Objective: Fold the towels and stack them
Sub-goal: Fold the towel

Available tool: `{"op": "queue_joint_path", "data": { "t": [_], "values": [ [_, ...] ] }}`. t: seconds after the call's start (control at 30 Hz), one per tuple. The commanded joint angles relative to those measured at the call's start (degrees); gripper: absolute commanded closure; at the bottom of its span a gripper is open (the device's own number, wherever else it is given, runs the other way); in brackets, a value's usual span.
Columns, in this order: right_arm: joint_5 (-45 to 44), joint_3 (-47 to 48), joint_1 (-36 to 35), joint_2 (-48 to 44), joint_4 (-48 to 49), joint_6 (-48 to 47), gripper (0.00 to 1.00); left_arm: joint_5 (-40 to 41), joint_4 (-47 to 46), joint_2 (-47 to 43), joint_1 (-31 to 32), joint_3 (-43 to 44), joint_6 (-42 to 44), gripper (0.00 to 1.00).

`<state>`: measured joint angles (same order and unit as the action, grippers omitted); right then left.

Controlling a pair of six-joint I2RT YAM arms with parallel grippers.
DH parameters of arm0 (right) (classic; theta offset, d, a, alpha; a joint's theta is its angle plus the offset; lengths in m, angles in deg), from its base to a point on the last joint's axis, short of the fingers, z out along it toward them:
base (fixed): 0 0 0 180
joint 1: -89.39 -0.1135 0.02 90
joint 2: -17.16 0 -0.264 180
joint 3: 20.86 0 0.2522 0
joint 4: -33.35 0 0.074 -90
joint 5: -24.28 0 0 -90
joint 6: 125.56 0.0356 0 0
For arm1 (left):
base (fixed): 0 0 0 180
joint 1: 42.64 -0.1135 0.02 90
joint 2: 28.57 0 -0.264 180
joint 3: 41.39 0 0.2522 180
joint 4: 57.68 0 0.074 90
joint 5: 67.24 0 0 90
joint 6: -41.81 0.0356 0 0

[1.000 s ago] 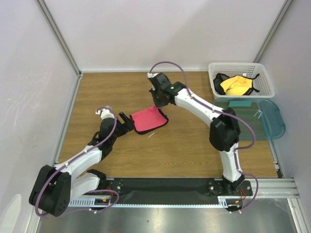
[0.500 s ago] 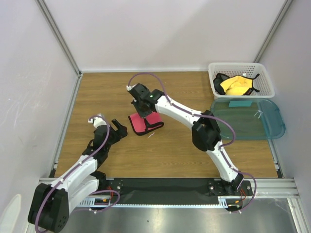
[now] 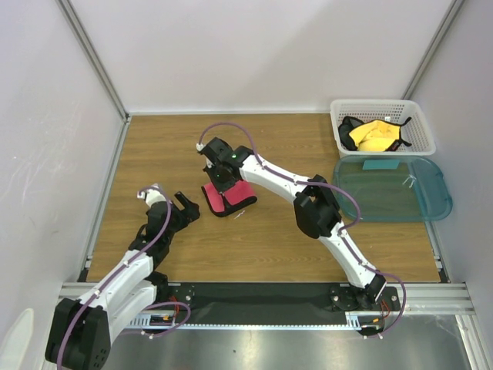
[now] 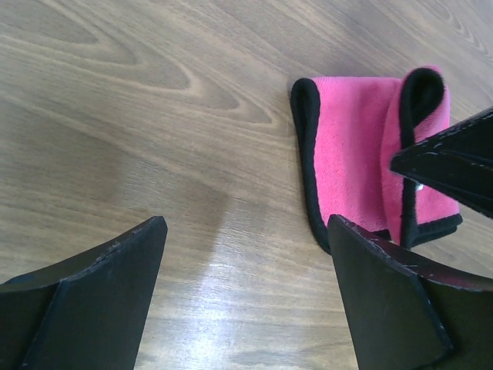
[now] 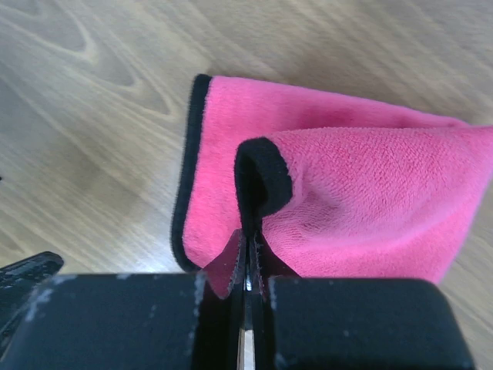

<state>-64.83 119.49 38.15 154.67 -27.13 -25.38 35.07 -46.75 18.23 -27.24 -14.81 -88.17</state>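
A pink towel (image 3: 229, 198) with black edging lies on the wooden table, one edge folded over itself. My right gripper (image 3: 222, 182) is shut on that folded edge (image 5: 258, 181), pinching the black hem between its jaws above the lower layer (image 5: 216, 162). In the left wrist view the same pink towel (image 4: 350, 150) lies ahead and to the right. My left gripper (image 3: 187, 206) stands open to the left of the towel, apart from it, with bare wood between its fingers (image 4: 385, 301). Yellow and black towels (image 3: 375, 136) lie crumpled in the white basket.
The white lattice basket (image 3: 383, 108) stands at the back right. A teal translucent tub (image 3: 416, 193) sits just in front of it. White walls with metal posts enclose the table (image 3: 154, 146) on three sides.
My right gripper has carried the towel's right edge leftward over the rest, folding it to about half width. My left gripper has drawn back to the left, still open.
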Motion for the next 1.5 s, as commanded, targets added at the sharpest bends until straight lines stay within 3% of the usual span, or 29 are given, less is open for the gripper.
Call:
{"op": "queue_joint_path", "data": {
  "t": [0.0,0.57,1.23,1.27,1.3,1.4,1.47],
  "values": [
    [3.9,3.8,-0.3,0.6,2.1,1.2,1.0,0.2,-0.9,-0.9,-0.6,-0.9,0.7,0.08],
    [6.9,6.3,-0.3,4.8,3.3,4.8,1.0,0.6,-0.6,-2.7,-0.7,-1.5,1.1,0.08],
    [15.1,2.7,-0.3,4.0,9.2,9.1,0.99,1.8,-0.7,-4.0,-1.2,-2.5,0.3,0.08],
    [16.4,2.4,-0.3,4.1,9.4,9.2,0.95,2.0,-0.7,-4.3,-1.3,-2.6,0.2,0.08],
    [16.7,2.2,-0.3,4.1,9.8,9.4,0.82,2.0,-0.7,-4.3,-1.5,-2.6,0.2,0.08],
    [16.2,0.7,-0.3,2.2,10.5,9.4,0.59,2.0,-0.7,-4.7,-1.8,-2.8,0.2,0.08],
    [15.2,-0.1,-0.2,0.5,10.9,9.1,0.5,1.9,-0.9,-5.1,-2.0,-3.1,0.2,0.08]
  ]
}}
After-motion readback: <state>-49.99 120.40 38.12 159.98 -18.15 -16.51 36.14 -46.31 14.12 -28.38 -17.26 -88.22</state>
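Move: The towel's lower left hem, where the right hand is taking the pinched upper edge, lies about 4 cm to that hand's left, 3 cm back and 4 cm below. The middle of the folded towel is some 2 cm to its right, 2 cm back and 3 cm below; the small white mark on the table is roughly 5 cm right and 8 cm back, 5 cm below. From the left hand, that lower left hem is about 6 cm to the right, 1 cm ahead and 4 cm lower. The pink towel's black upper edge, still pinched in the right fingers, is carried about 5 cm left and some 2 cm back towards the lower left hem. The right hand rises slightly on the way, then sinks about 3 cm while tilting some 15 degrees, and only at the end opens its fingers about halfway to let the edge go. ##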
